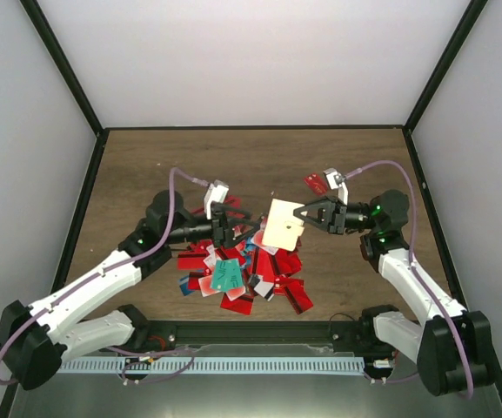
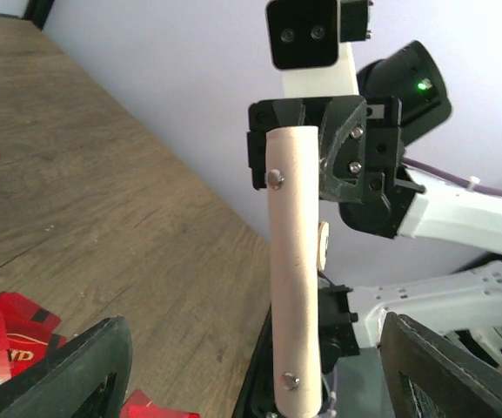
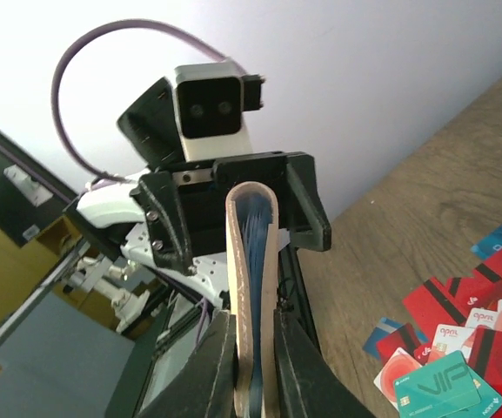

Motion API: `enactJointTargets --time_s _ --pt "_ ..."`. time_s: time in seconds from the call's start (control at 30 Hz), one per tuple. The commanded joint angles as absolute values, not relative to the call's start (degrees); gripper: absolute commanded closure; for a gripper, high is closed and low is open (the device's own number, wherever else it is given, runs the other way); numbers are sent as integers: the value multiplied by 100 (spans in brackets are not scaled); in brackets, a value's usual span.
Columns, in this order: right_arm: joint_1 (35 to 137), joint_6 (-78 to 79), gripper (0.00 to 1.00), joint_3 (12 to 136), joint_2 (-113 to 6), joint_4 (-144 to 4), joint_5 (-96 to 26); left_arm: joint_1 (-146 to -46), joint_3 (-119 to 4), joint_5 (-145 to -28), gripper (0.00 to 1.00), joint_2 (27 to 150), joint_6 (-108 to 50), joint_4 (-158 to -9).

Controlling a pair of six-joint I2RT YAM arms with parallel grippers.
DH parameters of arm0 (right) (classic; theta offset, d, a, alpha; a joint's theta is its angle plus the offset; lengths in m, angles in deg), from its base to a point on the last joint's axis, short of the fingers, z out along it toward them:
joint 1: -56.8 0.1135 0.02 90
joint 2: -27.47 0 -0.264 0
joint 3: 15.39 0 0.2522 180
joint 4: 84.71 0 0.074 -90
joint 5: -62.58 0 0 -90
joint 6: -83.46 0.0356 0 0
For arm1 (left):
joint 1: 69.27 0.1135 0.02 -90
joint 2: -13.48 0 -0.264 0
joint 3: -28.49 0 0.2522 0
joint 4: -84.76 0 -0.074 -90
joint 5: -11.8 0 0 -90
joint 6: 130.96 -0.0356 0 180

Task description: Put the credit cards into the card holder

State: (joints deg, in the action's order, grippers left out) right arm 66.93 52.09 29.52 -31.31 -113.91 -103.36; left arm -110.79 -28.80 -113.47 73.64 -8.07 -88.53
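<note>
My right gripper [image 1: 307,213] is shut on the tan card holder [image 1: 283,225] and holds it in the air over the table's middle. In the right wrist view the holder [image 3: 237,261] stands edge-on between my right gripper's [image 3: 255,329] fingers, its blue-lined mouth slightly spread. My left gripper [image 1: 246,228] is open and empty, level with the holder's left edge; in the left wrist view [image 2: 252,322] its jaws stand wide on either side of the holder [image 2: 298,261]. The credit cards [image 1: 242,274] lie in a pile below, mostly red, with a teal one [image 1: 227,276] on top.
One loose red card lies behind the right gripper. Black frame posts and white walls enclose the wooden table [image 1: 146,165]. A black rail [image 1: 259,331] runs along the near edge between the arm bases.
</note>
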Motion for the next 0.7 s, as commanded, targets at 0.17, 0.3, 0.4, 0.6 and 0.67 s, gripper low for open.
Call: enactJointTargets --time_s 0.17,0.3,0.4,0.6,0.67 --pt "7537 4292 99 3955 -3157 -10788 -10649 -10918 -2311 -13062 25 7290 128 -10855" --pt "7628 3908 99 4206 -3264 -10253 -10523 -10931 -2266 -13182 31 7268 164 -10963" --pt "7657 3909 99 4213 -3365 -10287 -10488 -10929 -2242 -13167 39 7259 159 -10961" --pt "7747 3866 99 4227 -3487 -10399 -10486 -10932 -2265 -13086 60 7478 186 -11029" --pt "7746 3848 99 4239 -3516 -10417 -10494 -10933 -2268 -13079 71 7574 227 -11127"
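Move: The card holder, gripped by the right fingers, has its middle roughly 7 cm to the right of the open left hand, level with it fore and aft and about 1 cm higher. Counted from the right hand, the left gripper waits about 11 cm to the left, 3 cm back and 1 cm lower. Some 28 cm below the left hand lies the card pile, centred 3 cm to its left and directly under it fore and aft, with the green card 7 cm left and 3 cm back. The card holder, still pinched in the right fingers, is carried about 4 cm left towards the left gripper, rising some 4.5 cm and drawing back before easing down and slightly forward. The left hand goes back about 4 cm and up 2, swings 15 degrees clockwise with its fingertips tilting up, then roughly halves its finger gap around the holder's near-left part. ##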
